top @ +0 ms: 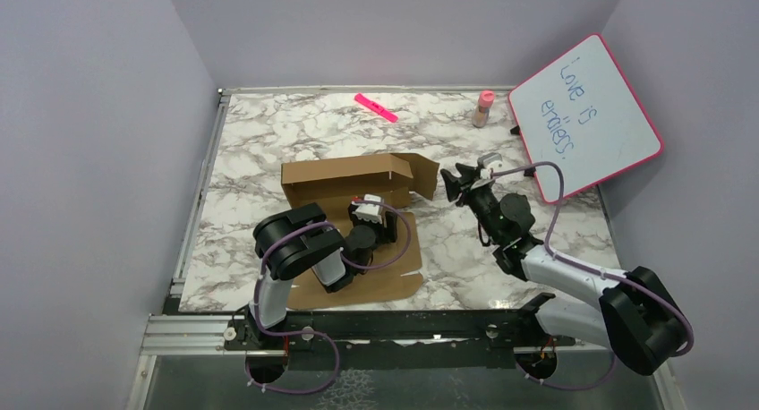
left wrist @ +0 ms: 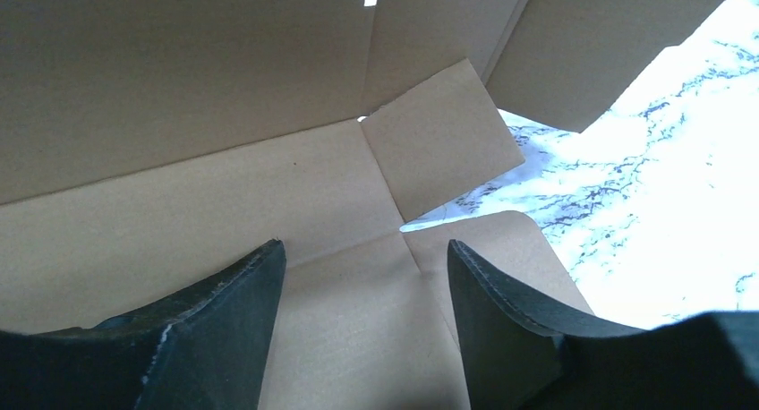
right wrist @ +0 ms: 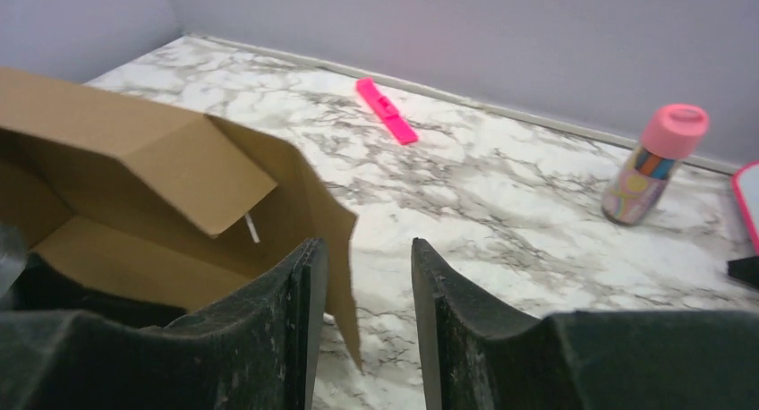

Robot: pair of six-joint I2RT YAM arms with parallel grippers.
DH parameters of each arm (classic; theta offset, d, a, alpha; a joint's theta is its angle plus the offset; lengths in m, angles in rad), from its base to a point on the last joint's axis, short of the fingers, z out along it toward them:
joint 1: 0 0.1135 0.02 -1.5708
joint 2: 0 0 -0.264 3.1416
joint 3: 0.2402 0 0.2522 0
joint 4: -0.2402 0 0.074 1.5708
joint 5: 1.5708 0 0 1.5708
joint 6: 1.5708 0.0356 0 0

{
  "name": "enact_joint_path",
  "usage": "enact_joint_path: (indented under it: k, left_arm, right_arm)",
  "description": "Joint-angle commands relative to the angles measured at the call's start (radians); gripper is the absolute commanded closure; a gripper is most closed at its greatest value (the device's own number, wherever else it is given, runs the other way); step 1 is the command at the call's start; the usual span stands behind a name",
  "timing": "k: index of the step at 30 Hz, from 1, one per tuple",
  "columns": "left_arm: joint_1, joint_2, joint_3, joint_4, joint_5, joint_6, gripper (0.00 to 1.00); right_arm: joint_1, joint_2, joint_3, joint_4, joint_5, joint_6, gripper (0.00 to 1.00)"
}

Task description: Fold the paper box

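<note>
The paper box (top: 340,173) is brown cardboard, partly set up in the middle of the table, with its back wall standing and a front panel lying flat. My left gripper (top: 371,206) hangs open over the box's floor (left wrist: 179,204), its fingers (left wrist: 242,311) apart with only bare cardboard between them. My right gripper (top: 453,183) sits just off the box's right end. It is open, and the free edge of the right side flap (right wrist: 336,222) shows in the gap (right wrist: 364,245) close to the left finger, not pinched.
A pink marker (top: 375,106) lies near the back edge. A pink-capped bottle (top: 483,108) stands at the back right, beside a pink-framed whiteboard (top: 586,115) that leans on the right wall. Walls close off three sides of the marble table (top: 268,132).
</note>
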Motion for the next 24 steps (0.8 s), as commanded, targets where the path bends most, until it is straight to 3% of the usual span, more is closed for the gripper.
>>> enact_joint_path:
  k: [1,6,12,24]
  left_arm:
    - [0.005,-0.027,-0.005,0.058,0.058,0.044,0.28]
    - [0.006,-0.054,-0.004,0.054,0.076,0.092,0.22]
    - [0.004,-0.061,0.03,-0.008,0.078,0.143,0.12]
    - [0.004,-0.032,0.138,-0.103,0.036,0.223,0.01]
  right_arm:
    - [-0.03,0.049,0.077,-0.104,0.144,0.012,0.55]
    - [-0.089,0.186,0.153,-0.136,0.107,0.02,0.55]
    - [-0.103,0.321,0.212,-0.177,-0.049,0.011,0.55]
    - [-0.103,0.404,0.235,-0.185,-0.229,0.037,0.55]
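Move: The box's upright side flap stands about 5 cm ahead of the right hand, 6 cm to its left and 14 cm lower; from the left hand it is some 8 cm ahead, 9 cm right and 2 cm higher. The small corner tab lies about 4 cm ahead of the left hand, 5 cm right and 4 cm below, and the standing back wall some 7 cm ahead and 8 cm left. The right hand heads for the outer face of the side flap and stops close beside it, touch uncertain: it swings forward and a little right, sinks about 9 cm, then comes back left, fingers tipping down nearly 20 degrees and staying half open. Inside the box the left hand rises and goes right and forward towards the same flap, some 4 cm in all, opening almost fully. ##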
